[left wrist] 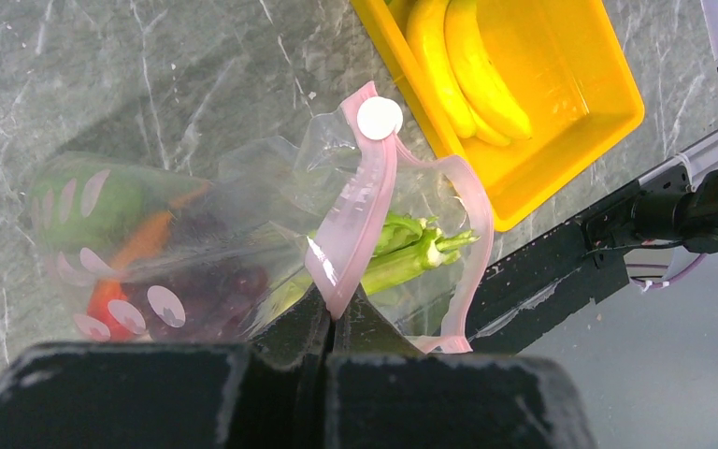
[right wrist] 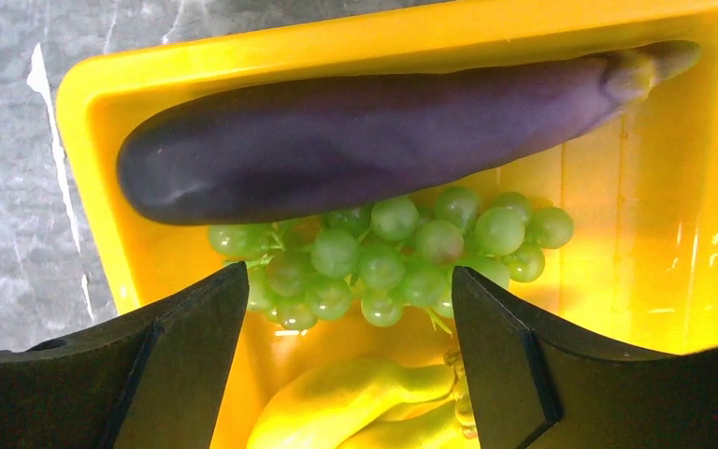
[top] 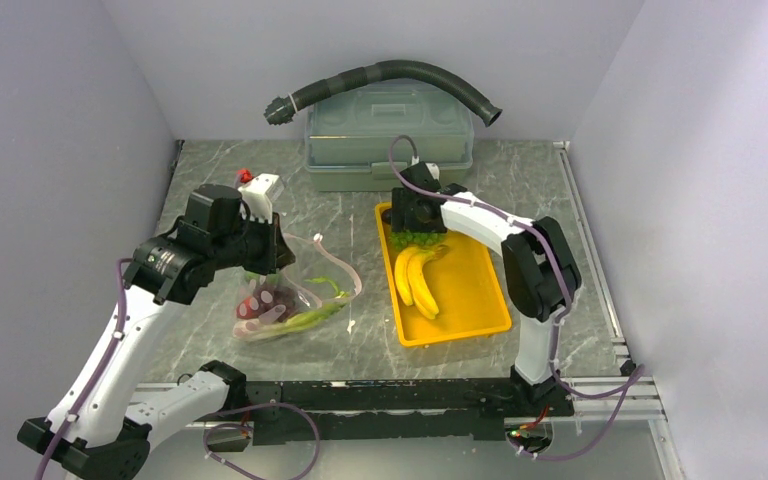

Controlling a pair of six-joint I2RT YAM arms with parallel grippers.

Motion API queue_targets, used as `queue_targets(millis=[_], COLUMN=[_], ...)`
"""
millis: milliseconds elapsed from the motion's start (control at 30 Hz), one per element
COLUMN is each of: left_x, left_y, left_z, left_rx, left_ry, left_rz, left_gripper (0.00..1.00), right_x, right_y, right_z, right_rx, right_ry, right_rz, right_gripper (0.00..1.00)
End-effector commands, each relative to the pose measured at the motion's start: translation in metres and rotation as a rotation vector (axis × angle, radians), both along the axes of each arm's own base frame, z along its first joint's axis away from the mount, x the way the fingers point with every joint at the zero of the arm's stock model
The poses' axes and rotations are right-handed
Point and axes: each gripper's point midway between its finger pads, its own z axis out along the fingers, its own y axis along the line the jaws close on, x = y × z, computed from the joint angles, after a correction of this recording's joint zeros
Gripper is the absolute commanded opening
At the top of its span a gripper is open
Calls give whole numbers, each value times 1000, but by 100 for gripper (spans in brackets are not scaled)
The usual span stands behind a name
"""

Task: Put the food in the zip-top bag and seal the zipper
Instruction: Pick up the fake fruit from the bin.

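Note:
The clear zip-top bag lies left of the yellow tray, holding a leek, dark grapes and red and green pieces. My left gripper is shut on the bag's pink zipper strip, lifting the mouth open. My right gripper hangs open over the tray's far end, its fingers either side of the green grapes. The purple eggplant lies beyond them. Yellow bananas rest in the tray's middle.
A grey-green lidded plastic box stands at the back with a black corrugated hose above it. A small white block with a red cap sits on my left gripper. The black frame rail runs along the near edge.

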Motion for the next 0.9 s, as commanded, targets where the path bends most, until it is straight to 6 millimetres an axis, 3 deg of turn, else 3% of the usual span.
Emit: queue_targets(millis=[0, 400, 633, 867], left_x=[0, -3, -6, -9], left_y=[0, 3, 4, 3], left_z=[12, 14, 17, 22], left_rx=[-12, -10, -15, -30], left_ry=[-60, -62, -62, -67], left_rz=[-17, -7, -3, -8], left_gripper=[0, 0, 0, 0], right_x=[19, 17, 11, 4], right_y=[5, 3, -5, -14], right_z=[4, -34, -46, -43], right_rx=[41, 23, -11, -38], right_ry=[-35, 25, 42, 35], right_rz=[-69, -120, -118, -117], right_gripper=[82, 70, 36, 0])
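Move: The green grapes lie in the yellow bin just under the right hand's open fingers, about 4 cm below, 1 cm ahead and 2 cm to the right. The middle of the eggplant is about 4 cm beyond the grapes along the bin's far edge, and the bananas lie about 8 cm back from the grapes, both level with them sideways. From the left hand, holding the bag, the grapes lie roughly 20 cm ahead, 18 cm to the right and 25 cm below. The right hand sinks about 3 cm onto the green grapes with its fingers still wide, easing forward about 1 cm and turning slightly clockwise, so that the fingertips come down just on the bananas' side of the eggplant. Once down, it stays at that depth and closes the fingers nearly shut into the left-middle of the bunch, pinching at the grapes between the tips. ##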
